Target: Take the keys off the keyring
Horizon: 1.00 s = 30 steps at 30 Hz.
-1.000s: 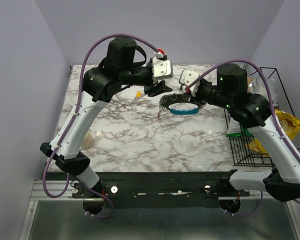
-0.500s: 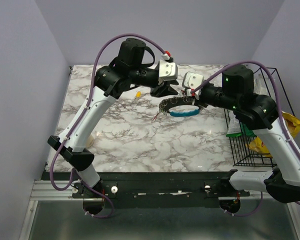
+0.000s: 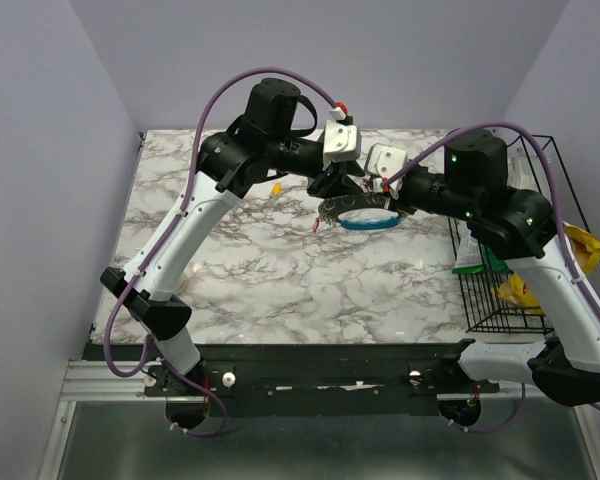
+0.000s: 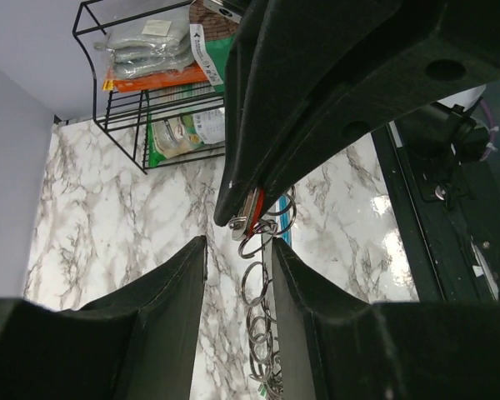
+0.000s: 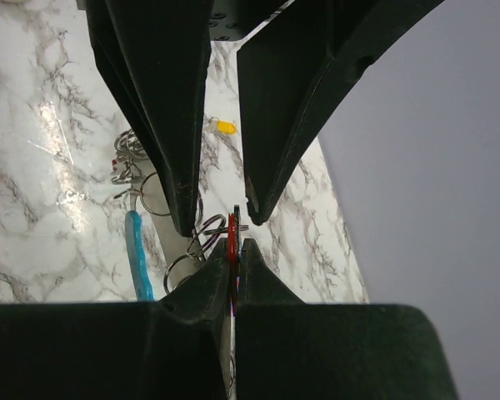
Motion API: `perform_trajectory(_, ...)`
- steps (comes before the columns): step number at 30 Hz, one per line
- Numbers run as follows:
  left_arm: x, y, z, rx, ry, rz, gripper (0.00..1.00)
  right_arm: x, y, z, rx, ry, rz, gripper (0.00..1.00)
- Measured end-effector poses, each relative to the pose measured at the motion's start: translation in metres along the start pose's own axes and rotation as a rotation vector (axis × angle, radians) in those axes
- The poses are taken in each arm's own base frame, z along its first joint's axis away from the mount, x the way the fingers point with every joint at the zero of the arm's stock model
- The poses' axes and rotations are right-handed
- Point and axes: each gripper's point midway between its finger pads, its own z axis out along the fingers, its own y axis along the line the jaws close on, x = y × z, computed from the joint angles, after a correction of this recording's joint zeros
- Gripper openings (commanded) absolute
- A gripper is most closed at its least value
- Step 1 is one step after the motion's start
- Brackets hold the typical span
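Observation:
The keyring, a loop part dark and part blue, hangs above the marble table between my two grippers. My right gripper is shut on a red key seen edge-on, and the ring hangs from that key. A chain of small silver rings dangles between the fingers of my left gripper, whose jaws stand apart on either side of the red key. Another red key hangs off the loop's left end. A yellow key lies loose on the table.
A black wire basket with snack packets stands at the table's right edge. A pale round object sits under the left arm near the front left. Grey walls close in the back and sides.
My left arm has swung right until its fingers meet the right gripper at the keyring, and its jaws have narrowed. The right gripper has lifted the ring slightly.

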Motion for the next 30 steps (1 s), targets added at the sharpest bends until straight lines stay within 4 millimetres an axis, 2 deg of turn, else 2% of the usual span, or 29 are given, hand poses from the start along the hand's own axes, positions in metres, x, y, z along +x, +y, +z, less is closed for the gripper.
perform_trajectory(5, 0.003, -0.005, 0.004, 0.020, 0.002, -0.024, 0.38, 0.000, -0.001, 0.000, 0.005, 0.001, -0.001, 0.01)
perform_trajectory(8, 0.004, -0.008, 0.006, 0.030, 0.003, -0.032, 0.32, 0.001, -0.002, -0.001, 0.010, 0.005, 0.000, 0.01)
perform_trajectory(12, 0.004, -0.007, 0.008, 0.029, -0.001, -0.036, 0.17, 0.001, -0.002, -0.002, 0.016, 0.008, -0.001, 0.01)
perform_trajectory(17, 0.002, -0.005, 0.008, 0.025, -0.008, -0.035, 0.09, 0.002, -0.003, -0.005, 0.027, 0.013, -0.002, 0.01)
perform_trajectory(20, 0.002, -0.006, 0.009, 0.025, -0.009, -0.043, 0.01, 0.004, -0.004, -0.006, 0.033, 0.018, -0.003, 0.01)
perform_trajectory(25, 0.002, -0.005, 0.010, 0.020, -0.010, -0.056, 0.00, 0.011, -0.011, -0.006, 0.076, 0.051, -0.020, 0.01)
perform_trajectory(30, 0.008, 0.006, 0.012, -0.036, 0.007, -0.083, 0.00, 0.024, -0.018, -0.008, 0.130, 0.102, -0.064, 0.01)
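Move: The ring by the red key sits just beyond the left fingertips, about 1 cm back, 1 cm right and 1 cm below that hand. The red key, already held in the right fingers, is some 3 cm to the left hand's right, level fore and aft. The blue handle hangs roughly 3 cm back, straight below by about 5 cm. From the right hand the ring lies about 1 cm ahead, 2 cm left and 1 cm down. Left eases 1 cm back and down, pinches the ring; right, gripping the red key, pulls 3 cm right and forward. ##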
